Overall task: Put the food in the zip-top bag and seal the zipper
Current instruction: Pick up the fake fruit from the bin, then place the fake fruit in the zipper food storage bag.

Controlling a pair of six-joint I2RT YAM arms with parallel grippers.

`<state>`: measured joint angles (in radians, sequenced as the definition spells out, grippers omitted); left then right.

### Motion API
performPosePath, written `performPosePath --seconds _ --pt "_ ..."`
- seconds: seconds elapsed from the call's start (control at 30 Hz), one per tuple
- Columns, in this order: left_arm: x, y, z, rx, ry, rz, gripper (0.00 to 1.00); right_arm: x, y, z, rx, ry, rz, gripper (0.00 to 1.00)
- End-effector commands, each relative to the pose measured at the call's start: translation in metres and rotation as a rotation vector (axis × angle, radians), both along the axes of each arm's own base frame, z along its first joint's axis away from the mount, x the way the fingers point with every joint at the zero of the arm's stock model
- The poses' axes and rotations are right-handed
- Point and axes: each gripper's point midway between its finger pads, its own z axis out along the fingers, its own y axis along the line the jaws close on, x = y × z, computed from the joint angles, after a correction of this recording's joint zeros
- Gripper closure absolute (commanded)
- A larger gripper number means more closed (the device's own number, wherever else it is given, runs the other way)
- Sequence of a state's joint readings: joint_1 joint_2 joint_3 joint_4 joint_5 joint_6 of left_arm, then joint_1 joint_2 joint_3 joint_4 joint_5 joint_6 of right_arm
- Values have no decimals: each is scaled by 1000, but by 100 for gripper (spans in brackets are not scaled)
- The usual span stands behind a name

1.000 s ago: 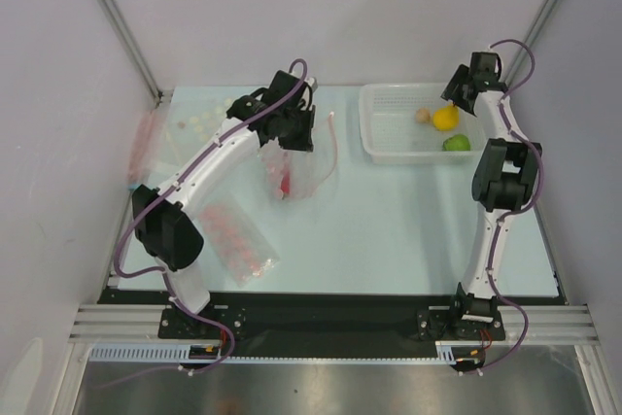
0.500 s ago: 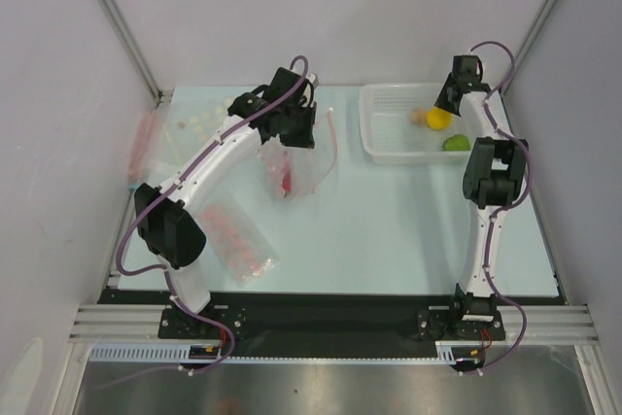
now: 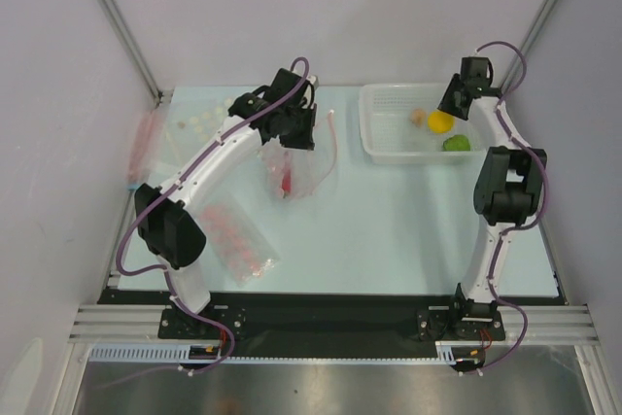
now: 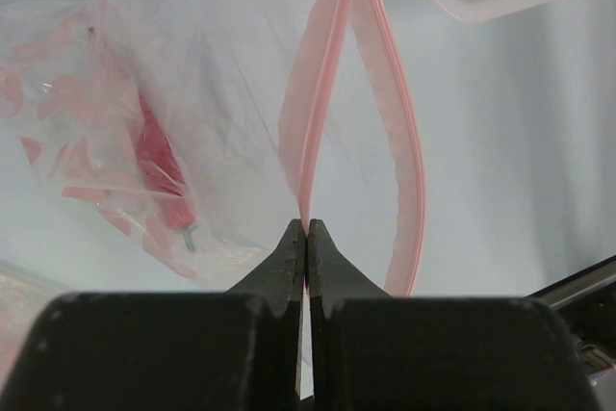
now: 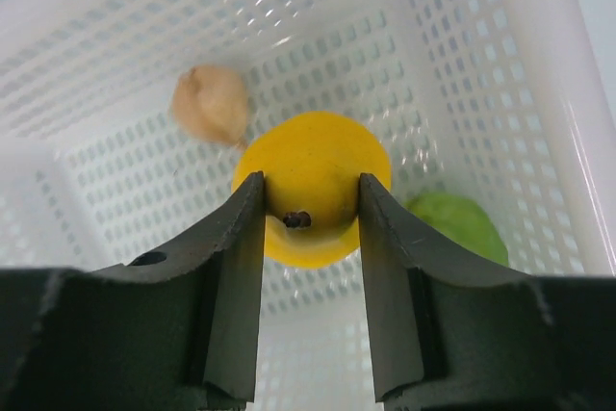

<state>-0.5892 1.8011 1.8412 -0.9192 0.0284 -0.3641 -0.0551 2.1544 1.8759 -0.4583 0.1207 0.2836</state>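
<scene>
The zip-top bag (image 3: 296,174) lies crinkled left of centre with the red chili pepper (image 4: 160,172) inside it. My left gripper (image 4: 306,230) is shut on one side of the pink-red zipper (image 4: 319,93); the other side (image 4: 405,151) bows away, so the mouth gapes. In the white basket (image 5: 115,36), my right gripper (image 5: 310,190) is shut on the yellow pear-like fruit (image 5: 314,146), a finger on each flank. The beige bulb (image 5: 210,103) lies behind on the left, the green round fruit (image 5: 454,224) on the right. From above, the right gripper (image 3: 449,110) hangs over the basket's right half.
A flat packet of pink-red round pieces (image 3: 239,240) lies near the left arm's base. A packet of pale round pieces (image 3: 199,121) and a pinkish packet (image 3: 146,138) sit at the far left. The basket rim (image 3: 389,155) stands at the back right, close to the right wall.
My right gripper has moved sideways onto the yellow fruit and its jaws have narrowed against it. The left gripper and the bag have stayed as they were.
</scene>
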Motion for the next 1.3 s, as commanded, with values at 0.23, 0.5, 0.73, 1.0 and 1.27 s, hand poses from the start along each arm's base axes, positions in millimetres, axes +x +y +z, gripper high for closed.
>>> performPosePath --seconds 0.23,0.5,0.73,1.0,1.27 --pt "-10 -15 30 -28 -65 -35 100 -85 85 144 160 -242 225 85" --pt "-15 -27 37 -38 -58 -58 100 -175 197 192 310 -324 511 86" --pt "-23 -43 43 -55 -54 -87 100 -219 241 223 419 -386 632 88" --pt "-32 -57 43 -78 -43 -108 100 -240 255 233 456 -401 674 89" --pt "-40 -64 60 -113 -45 -114 100 -248 256 187 448 -323 648 92"
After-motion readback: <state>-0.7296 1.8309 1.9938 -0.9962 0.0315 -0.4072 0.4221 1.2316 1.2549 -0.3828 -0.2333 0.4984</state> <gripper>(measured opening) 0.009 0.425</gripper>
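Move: Pinched in the right fingers is the yellow fruit, just off the bin floor; the bag's mouth lies roughly 34 cm to that hand's left, 20 cm back and 6 cm higher. In the bin the green fruit sits 5 cm right and 4 cm back, the small tan fruit 7 cm left and 4 cm ahead, both about 4 cm below. From the left hand, which holds the bag's rim, the yellow fruit is some 37 cm right, 21 cm ahead and 10 cm lower. Keeping its grip on the yellow fruit, the right hand rises quickly out of the bin and swings about 25 cm left and 25 cm back to the bag's mouth, peaking over 20 cm up before dipping a few centimetres; the wrist turns some 40 degrees counter-clockwise and tips over. The left hand, still pinching the rim, draws it right, back and slightly up to meet the fruit. ##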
